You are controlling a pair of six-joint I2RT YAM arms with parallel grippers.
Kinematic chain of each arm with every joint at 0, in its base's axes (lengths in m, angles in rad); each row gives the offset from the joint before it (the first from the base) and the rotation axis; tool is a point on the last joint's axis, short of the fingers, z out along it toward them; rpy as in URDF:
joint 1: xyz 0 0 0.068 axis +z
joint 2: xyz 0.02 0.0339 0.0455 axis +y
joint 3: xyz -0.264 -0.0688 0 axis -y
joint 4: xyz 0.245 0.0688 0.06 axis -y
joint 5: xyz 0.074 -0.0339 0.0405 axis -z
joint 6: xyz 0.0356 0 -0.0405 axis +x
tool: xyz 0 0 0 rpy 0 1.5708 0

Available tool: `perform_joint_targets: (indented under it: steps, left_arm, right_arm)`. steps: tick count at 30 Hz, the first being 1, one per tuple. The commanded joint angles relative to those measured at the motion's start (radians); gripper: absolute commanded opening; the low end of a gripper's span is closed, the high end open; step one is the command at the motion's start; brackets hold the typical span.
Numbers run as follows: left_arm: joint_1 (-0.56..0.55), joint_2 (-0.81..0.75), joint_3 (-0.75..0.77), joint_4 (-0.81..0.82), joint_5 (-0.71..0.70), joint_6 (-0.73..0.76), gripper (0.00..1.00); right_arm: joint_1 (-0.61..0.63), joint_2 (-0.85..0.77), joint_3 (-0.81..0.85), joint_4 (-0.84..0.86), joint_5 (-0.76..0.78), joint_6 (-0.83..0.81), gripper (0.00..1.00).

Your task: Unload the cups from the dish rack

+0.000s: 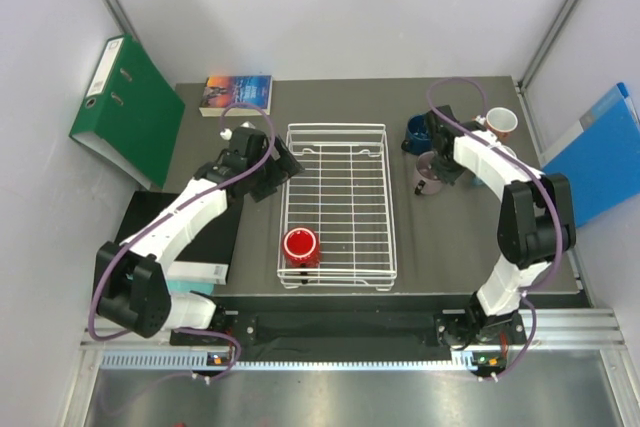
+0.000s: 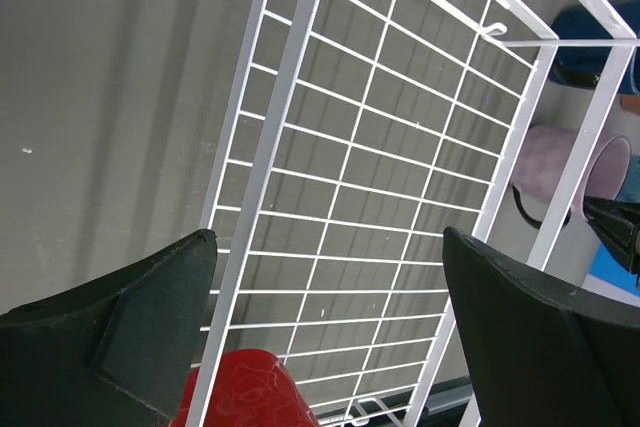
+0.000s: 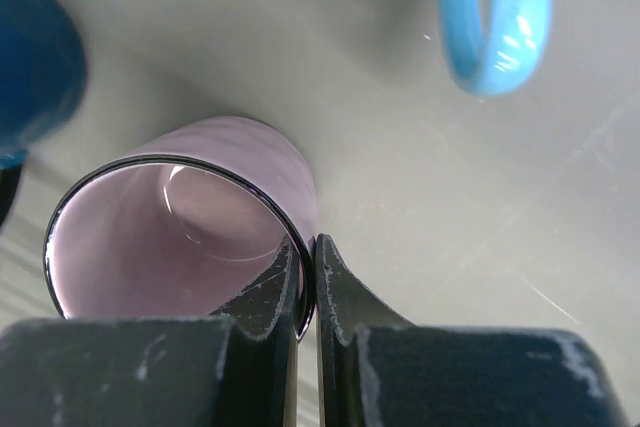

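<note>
The white wire dish rack lies mid-table, with a red cup in its near left corner. My left gripper hovers open over the rack's far left rim; in its wrist view the gripper holds nothing, above the rack and the red cup. Right of the rack, my right gripper is shut on the rim of the pale mauve cup, one finger inside, one outside. The dark blue cup and the salmon-pink cup stand on the table nearby. A teal cup's handle shows beyond the mauve cup.
A green binder leans at the far left and a book lies behind the rack. A blue folder leans on the right wall. A black box sits under the left arm.
</note>
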Motion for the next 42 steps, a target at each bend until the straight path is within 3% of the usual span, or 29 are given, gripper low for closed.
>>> perform_joint_targets:
  steps: [1, 14, 20, 31, 38, 42]
  left_arm:
    - [0.0, 0.011, 0.037, 0.019, 0.001, 0.016, 0.99]
    - [0.0, 0.029, 0.04, 0.022, 0.014, 0.019, 0.99]
    - [0.0, 0.031, 0.036, 0.033, 0.006, 0.014, 0.99]
    - [-0.006, 0.008, 0.027, 0.042, -0.008, 0.005, 0.99]
    - [-0.006, -0.003, 0.069, 0.016, -0.02, 0.101, 0.99]
    - [-0.006, 0.002, 0.108, -0.032, -0.009, 0.16, 0.99]
  right_arm:
    - [-0.005, 0.069, 0.075, 0.046, 0.001, -0.001, 0.0]
    - [-0.003, 0.103, 0.098, 0.041, -0.042, -0.052, 0.01]
    - [-0.002, 0.04, 0.057, 0.06, -0.086, -0.113, 0.15]
    - [0.0, -0.058, 0.081, 0.018, -0.086, -0.147, 0.25]
    - [-0.006, -0.107, 0.241, -0.077, -0.043, -0.205, 0.33]
    - [-0.005, -0.205, 0.243, -0.04, -0.066, -0.306, 0.35]
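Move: The purple cup is already pinched by its right-hand rim in the right fingers, its middle about 4 cm left of the right hand, 1 cm ahead and 4 cm below. The blue cup stands some 10 cm ahead and 6 cm left of that hand; the light blue cup about 5 cm ahead and 12 cm right. From the left hand, the purple cup is roughly 30 cm right, level ahead, 11 cm lower. The purple cup, still pinched at the rim, is taken about 3 cm forward towards the blue cup by the right hand, which then pauses. The right fingers open to about a third and come free of the rim as the hand eases back and left a centimetre or so; then it climbs about 8 cm clear, drifting slightly forward and turning some 10 degrees counter-clockwise. ##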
